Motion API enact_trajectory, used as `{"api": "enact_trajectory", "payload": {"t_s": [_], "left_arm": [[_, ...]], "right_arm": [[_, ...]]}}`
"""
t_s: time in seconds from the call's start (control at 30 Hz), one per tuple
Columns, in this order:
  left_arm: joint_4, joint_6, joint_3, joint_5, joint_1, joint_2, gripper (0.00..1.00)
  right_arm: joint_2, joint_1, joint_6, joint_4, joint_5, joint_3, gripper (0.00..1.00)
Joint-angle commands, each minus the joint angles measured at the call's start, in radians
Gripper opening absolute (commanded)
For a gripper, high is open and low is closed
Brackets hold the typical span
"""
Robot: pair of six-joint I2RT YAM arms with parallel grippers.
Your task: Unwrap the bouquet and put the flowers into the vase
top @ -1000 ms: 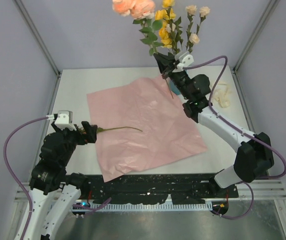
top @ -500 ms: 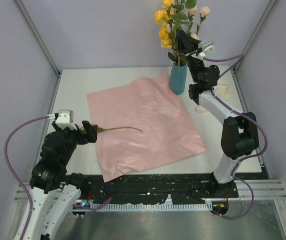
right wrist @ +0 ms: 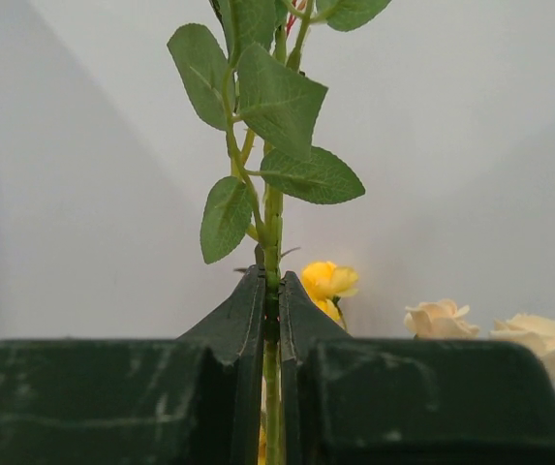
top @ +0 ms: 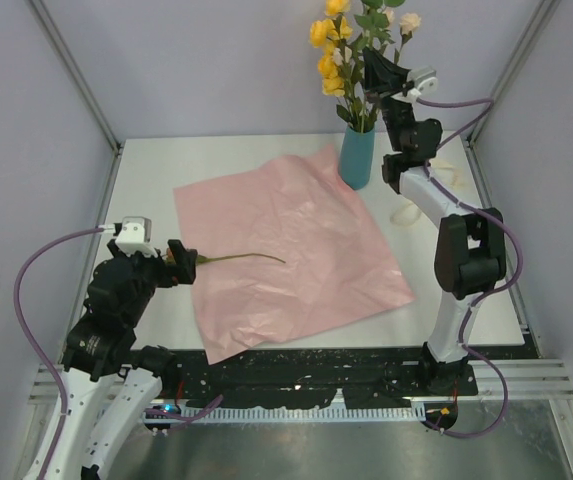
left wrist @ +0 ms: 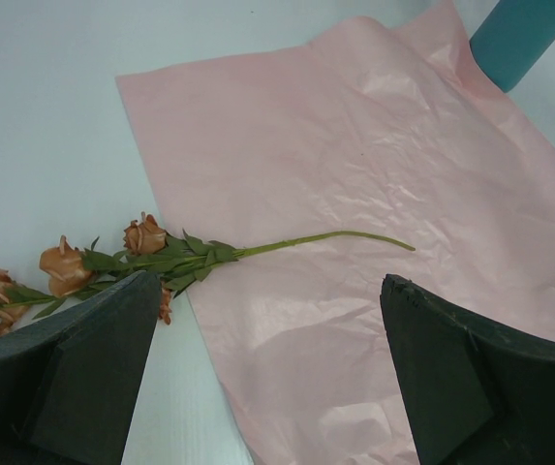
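Note:
The teal vase stands at the back of the table, its base also visible in the left wrist view. Yellow and cream flowers stand upright, their stems running down into its mouth. My right gripper is above the rim, shut on one leafy green stem; a yellow bloom and cream blooms show behind it. The bouquet is undone: its pink paper lies flat. A rusty orange flower lies on the paper's left edge. My left gripper hovers open over its stem.
A cream ribbon lies on the table right of the vase, under the right arm. The enclosure's grey walls and metal posts close off the back and sides. The right arm's elbow stands upright near the paper's right corner.
My right arm has swung the flower it holds from tilted in front of the vase to upright over it, stem now inside. The left gripper and the orange flower have stayed put.

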Motion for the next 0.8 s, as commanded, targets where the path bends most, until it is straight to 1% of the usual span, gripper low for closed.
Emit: {"api": "enact_trajectory", "payload": {"t_s": [0.0, 0.13, 0.33, 0.47, 0.67, 0.77], "left_arm": [[0.017, 0.010, 0.013, 0.014, -0.003, 0.007, 1.00], [0.017, 0.010, 0.010, 0.013, -0.003, 0.002, 1.00], [0.016, 0.012, 0.012, 0.014, -0.003, 0.002, 1.00], [0.016, 0.012, 0.010, 0.014, -0.003, 0.004, 1.00], [0.016, 0.013, 0.013, 0.016, -0.004, 0.013, 1.00], [0.019, 0.013, 0.013, 0.014, -0.003, 0.013, 1.00]], "right_arm": [[-0.023, -0.020, 0.035, 0.221, 0.007, 0.084, 0.05], [-0.023, -0.024, 0.020, 0.190, 0.011, 0.103, 0.05], [0.009, -0.034, 0.028, 0.190, 0.016, 0.100, 0.05], [0.053, -0.044, 0.054, 0.232, 0.022, 0.101, 0.05], [0.148, -0.060, 0.078, 0.236, 0.017, 0.132, 0.05], [0.161, -0.064, 0.089, 0.255, 0.020, 0.095, 0.05]]}}
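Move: The right hand already grips the next flower by its stem, and the vase it is bound for stands roughly 5 cm ahead and 1 cm to the right, its middle some 31 cm lower. Of the blooms already in the vase, the yellow flowers are about 8 cm ahead and 8 cm left at hand height, the cream flowers about 12 cm ahead, 6 cm right and slightly higher. From the idle left hand the vase lies about 34 cm ahead, 41 cm right and 9 cm lower. Up first, the right hand lifts the flower about 3 cm while easing a little back and to the right, then reverses and swings forward and down, some 5 cm forward and 7 cm down, lowering the stem towards the vase with growing speed. The fingers keep their closed hold on the stem and point steeply upward, with only a slight tilt of the wrist. ##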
